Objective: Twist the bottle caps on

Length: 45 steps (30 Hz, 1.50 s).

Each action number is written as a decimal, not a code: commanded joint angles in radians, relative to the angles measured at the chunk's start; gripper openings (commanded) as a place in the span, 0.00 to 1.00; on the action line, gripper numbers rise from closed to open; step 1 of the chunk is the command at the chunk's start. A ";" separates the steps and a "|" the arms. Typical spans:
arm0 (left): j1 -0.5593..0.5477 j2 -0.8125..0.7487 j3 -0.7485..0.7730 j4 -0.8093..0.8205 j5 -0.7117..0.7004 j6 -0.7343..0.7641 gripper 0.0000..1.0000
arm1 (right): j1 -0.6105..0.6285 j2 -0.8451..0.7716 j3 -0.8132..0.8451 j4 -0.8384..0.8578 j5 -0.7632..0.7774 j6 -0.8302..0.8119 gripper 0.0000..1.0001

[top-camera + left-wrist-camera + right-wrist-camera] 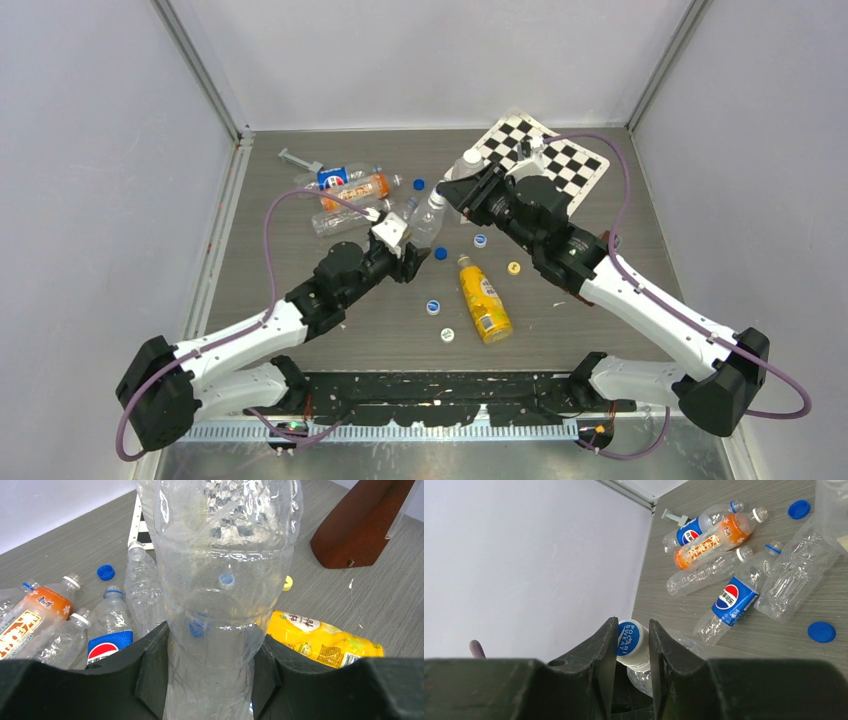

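Note:
My left gripper [210, 680] is shut on the body of a clear bottle [220, 580], which it holds tilted above the table. In the top view this bottle [428, 222] runs up and to the right from the left gripper [408, 256]. A white bottle cap with a blue top [631, 642] sits on the bottle's neck. My right gripper [629, 647] is shut on that cap, one finger on each side. From above, the right gripper [462, 193] meets the bottle's neck end.
Loose blue caps [418, 184] [480, 240] [433, 307], a white cap [447, 335] and a yellow cap [514, 268] lie about. A yellow bottle [483, 300] lies at centre. Pepsi [345, 175], orange-labelled [357, 188] and clear bottles [340, 219] lie at the back left. A checkerboard [560, 155] lies at the back right.

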 commanded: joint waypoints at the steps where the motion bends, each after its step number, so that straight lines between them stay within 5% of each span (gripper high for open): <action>1: -0.016 -0.013 0.036 0.227 -0.015 0.009 0.00 | 0.046 0.005 -0.014 -0.068 -0.039 0.033 0.19; 4: -0.016 -0.020 0.004 0.197 -0.022 -0.015 0.00 | 0.047 -0.023 -0.010 -0.078 -0.024 0.014 0.48; 8: -0.015 -0.033 -0.051 0.197 -0.061 -0.070 0.00 | 0.047 -0.071 -0.002 -0.111 0.003 -0.034 0.73; 17: -0.015 -0.043 -0.128 0.238 0.024 -0.122 0.00 | 0.045 -0.208 0.039 -0.211 0.006 -0.296 0.99; 29: -0.015 0.015 -0.138 0.446 0.319 -0.191 0.00 | -0.018 -0.126 0.167 -0.276 -0.288 -0.517 1.00; 45: -0.015 -0.005 -0.101 0.417 0.380 -0.251 0.00 | -0.111 -0.091 0.153 -0.136 -0.549 -0.524 1.00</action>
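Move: The white cap on the clear bottle's neck sits right at the right hand's point, pinched between its fingers. From the right hand, the loose blue cap lies about 3 cm ahead and 30 cm below, and the big standing bottle some 13 cm ahead, 7 cm to the right, its middle 17 cm lower. From the left hand, which holds the clear bottle, the white cap is about 4 cm ahead, 3 cm right and 12 cm up. The white cap is released as the right fingers open wide. The right hand draws back about 5.5 cm, first dipping slightly, then rising, drifting right and partly back, as it tips up and turns roughly 20 degrees counter-clockwise. The left hand keeps its grip on the bottle, dips, then brings it back and right, turning some 20 degrees clockwise, its left side sinking. ##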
